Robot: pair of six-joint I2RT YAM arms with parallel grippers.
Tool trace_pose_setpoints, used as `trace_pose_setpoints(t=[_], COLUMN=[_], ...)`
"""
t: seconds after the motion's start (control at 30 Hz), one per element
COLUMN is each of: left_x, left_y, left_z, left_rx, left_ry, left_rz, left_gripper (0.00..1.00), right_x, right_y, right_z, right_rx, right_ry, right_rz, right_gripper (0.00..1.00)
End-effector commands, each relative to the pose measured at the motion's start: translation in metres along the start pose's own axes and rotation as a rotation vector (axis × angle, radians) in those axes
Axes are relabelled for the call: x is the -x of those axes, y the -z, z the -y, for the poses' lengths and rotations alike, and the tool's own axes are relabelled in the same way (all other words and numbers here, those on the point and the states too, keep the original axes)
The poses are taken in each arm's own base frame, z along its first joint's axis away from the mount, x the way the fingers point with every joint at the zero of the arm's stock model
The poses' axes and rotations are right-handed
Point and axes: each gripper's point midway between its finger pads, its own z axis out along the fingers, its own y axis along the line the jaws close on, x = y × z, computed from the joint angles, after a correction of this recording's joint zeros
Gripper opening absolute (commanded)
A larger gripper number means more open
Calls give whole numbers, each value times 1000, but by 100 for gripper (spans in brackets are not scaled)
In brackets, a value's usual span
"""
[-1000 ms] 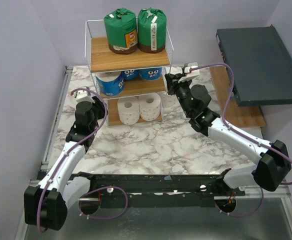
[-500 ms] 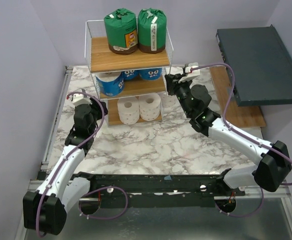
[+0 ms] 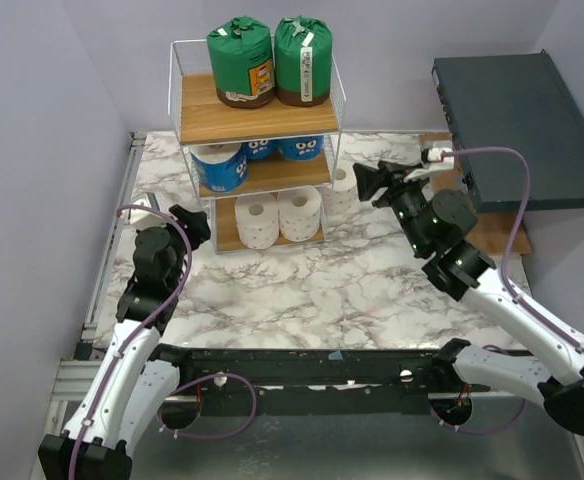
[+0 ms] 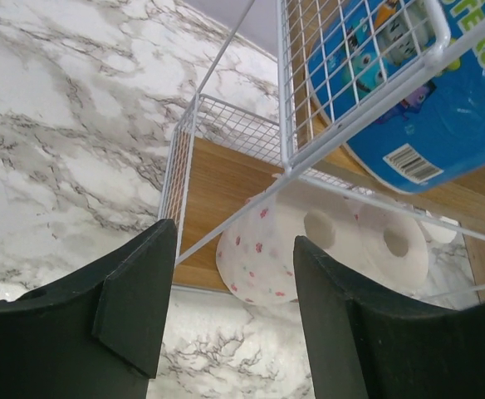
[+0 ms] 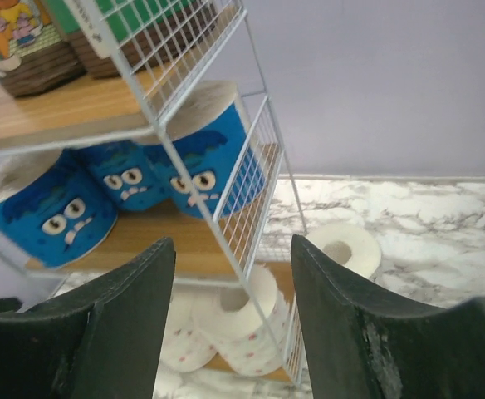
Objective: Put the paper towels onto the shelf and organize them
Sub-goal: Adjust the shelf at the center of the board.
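The shelf [image 3: 257,120], a white wire rack with three wooden boards, stands at the back. Two green-wrapped rolls [image 3: 240,60] sit on its top board. Blue-printed rolls [image 3: 220,165] are on the middle board, and two white rolls [image 3: 257,218] are on the bottom board. One more white roll [image 3: 340,190] lies on the table just right of the shelf; it also shows in the right wrist view [image 5: 342,248]. My left gripper [image 3: 194,222] is open and empty left of the shelf's bottom tier [image 4: 230,258]. My right gripper [image 3: 364,180] is open and empty, right of the shelf [image 5: 232,249].
A dark grey flat box [image 3: 517,125] sits raised at the back right over a wooden board [image 3: 492,235]. The marble table top [image 3: 322,285] stretches in front of the shelf. A metal rail [image 3: 112,250] runs along the left edge.
Both arms have drawn back from the shelf. The right gripper moved right and away, uncovering the white roll on the table beside the shelf. The left gripper pulled back toward the near edge.
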Motion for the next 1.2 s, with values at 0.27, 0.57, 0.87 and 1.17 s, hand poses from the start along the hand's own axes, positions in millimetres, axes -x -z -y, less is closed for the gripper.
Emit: trace_pose_setpoints(t=[0.27, 0.57, 0.87, 1.17], left_x=[-58, -76, -80, -80], left_y=[29, 10, -9, -28], left_z=[-20, -25, -23, -20], left_rx=[-11, 9, 37, 82], left_ry=[67, 71, 146, 92], left_rz=[-130, -148, -120, -109], left_gripper=[61, 61, 58, 56], right_x=[-158, -220, -261, -269], right_y=[82, 88, 66, 36], right_z=[-14, -53, -69, -68], right_rx=[201, 232, 201, 126], right_ry=[-288, -235, -196, -95], right_rz=[-266, -317, -261, -167], right_gripper=[51, 48, 38, 33])
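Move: The shelf's bottom front corner on the left is the left hand's mark, about 5 cm ahead of that hand, roughly level sideways and some 22 cm below. From it, the left floral roll stands about 11 cm ahead and 10 cm to the right, the blue roll one tier up about 9 cm ahead and 4 cm right. The bottom front edge's middle lies about 3 cm ahead, 21 cm left and 36 cm below the right hand; the right floral roll is 8 cm ahead, 14 cm left. Towards the shelf's bottom front edge the empty right hand swoops down some 27 cm and 13 cm left, drawing back about 10 cm before easing forward 3 cm, while it tips down, turns counter-clockwise and half closes its fingers. The left hand, still open, backs off slightly and sinks about 10 cm beside the left front corner, then comes forward again and a little right, tipped roughly 10 degrees lower. No contact with the shelf is visible. ##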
